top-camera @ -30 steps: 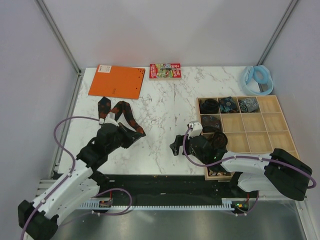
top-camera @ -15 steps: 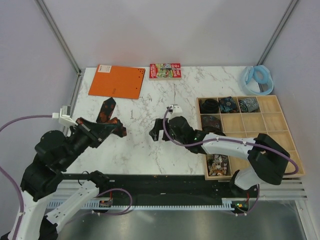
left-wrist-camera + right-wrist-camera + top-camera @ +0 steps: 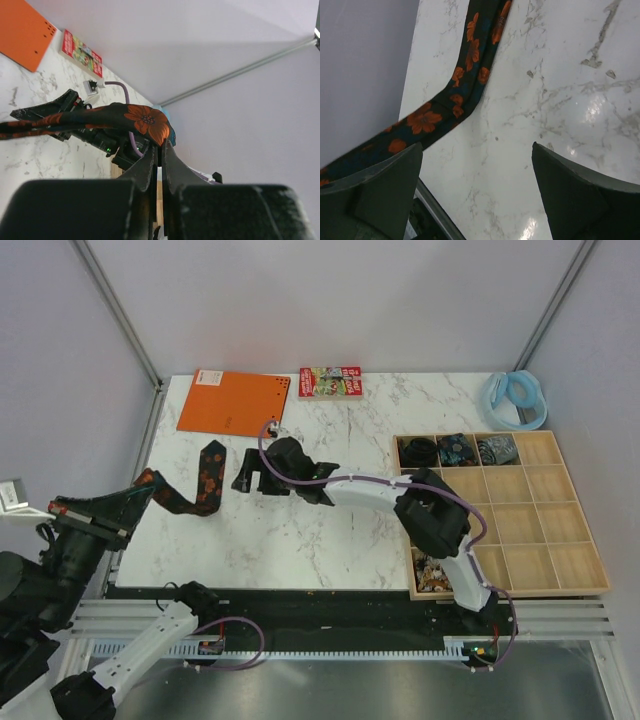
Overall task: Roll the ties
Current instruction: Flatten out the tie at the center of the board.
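A black tie with orange-red flowers (image 3: 205, 480) lies at the table's left side, its pointed end toward the orange notebook. Its other end rises off the table into my left gripper (image 3: 143, 484), which is shut on it; in the left wrist view the fabric (image 3: 120, 115) drapes leftward from the pinched fingertips (image 3: 160, 143). My right gripper (image 3: 250, 480) reaches far left and hovers open just right of the tie, holding nothing. In the right wrist view the tie (image 3: 465, 75) runs diagonally above the spread right gripper (image 3: 477, 147). Several coiled ties (image 3: 457, 448) sit in the tray's top compartments.
A wooden compartment tray (image 3: 560, 510) fills the right side. An orange notebook (image 3: 233, 402) and a colourful small box (image 3: 330, 381) lie at the back. A pale blue ring (image 3: 516, 395) rests at the back right. The table's left edge and frame rail (image 3: 435, 210) are close to the tie.
My left arm has risen and pulled back left, drawing the tie's end out and up. The right arm has swept from beside the tray across the table to the tie, jaws still open.
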Robot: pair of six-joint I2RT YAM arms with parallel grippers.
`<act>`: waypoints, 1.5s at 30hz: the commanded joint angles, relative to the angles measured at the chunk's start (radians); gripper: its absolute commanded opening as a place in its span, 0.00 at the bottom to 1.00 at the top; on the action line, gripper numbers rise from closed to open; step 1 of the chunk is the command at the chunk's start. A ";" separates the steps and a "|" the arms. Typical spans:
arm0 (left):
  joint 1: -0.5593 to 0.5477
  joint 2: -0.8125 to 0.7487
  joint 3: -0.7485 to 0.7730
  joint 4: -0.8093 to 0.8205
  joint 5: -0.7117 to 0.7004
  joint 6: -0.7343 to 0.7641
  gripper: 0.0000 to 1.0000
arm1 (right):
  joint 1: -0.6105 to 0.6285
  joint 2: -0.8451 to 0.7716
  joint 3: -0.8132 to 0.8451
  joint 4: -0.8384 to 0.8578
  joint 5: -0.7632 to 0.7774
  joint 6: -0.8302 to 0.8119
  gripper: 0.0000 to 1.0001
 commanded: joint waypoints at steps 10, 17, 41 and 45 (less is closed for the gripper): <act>-0.002 -0.191 -0.066 -0.290 -0.180 -0.068 0.02 | -0.005 0.457 0.533 -0.138 -0.143 0.119 0.89; -0.004 -0.175 -0.017 -0.297 -0.177 -0.045 0.02 | 0.010 0.492 0.484 -0.103 -0.101 0.258 0.87; -0.005 -0.178 -0.019 -0.297 -0.180 0.009 0.02 | 0.021 0.791 0.860 -0.237 -0.061 0.422 0.34; -0.007 -0.187 -0.019 -0.301 -0.194 0.017 0.02 | 0.020 0.782 0.824 -0.169 -0.070 0.436 0.23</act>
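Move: The tie's stretch lying on the table is some 14 cm to the right hand's left, 7 cm ahead and 10 cm below its open fingers. Beyond it the orange folder lies about 29 cm ahead and 9 cm left of the right hand, and the red book about 36 cm ahead and 15 cm to its right. The left hand holds the tie's other end high up: the lying stretch is about 26 cm ahead, straight in line, and 45 cm below, the folder 48 cm ahead and 5 cm to the right. The right hand swings left by about 13 cm, sinking 10 cm with a little forward travel, most of the descent coming first, and rolls some 25 degrees about its finger line as its wide-open fingers close most of the way at the right edge of the tie's lying stretch. Meanwhile the left hand, still pinching the raised end, goes down, left and back, 5 to 7 cm each way, in the first half, then holds still and keeps the tie slanting up from the table. ##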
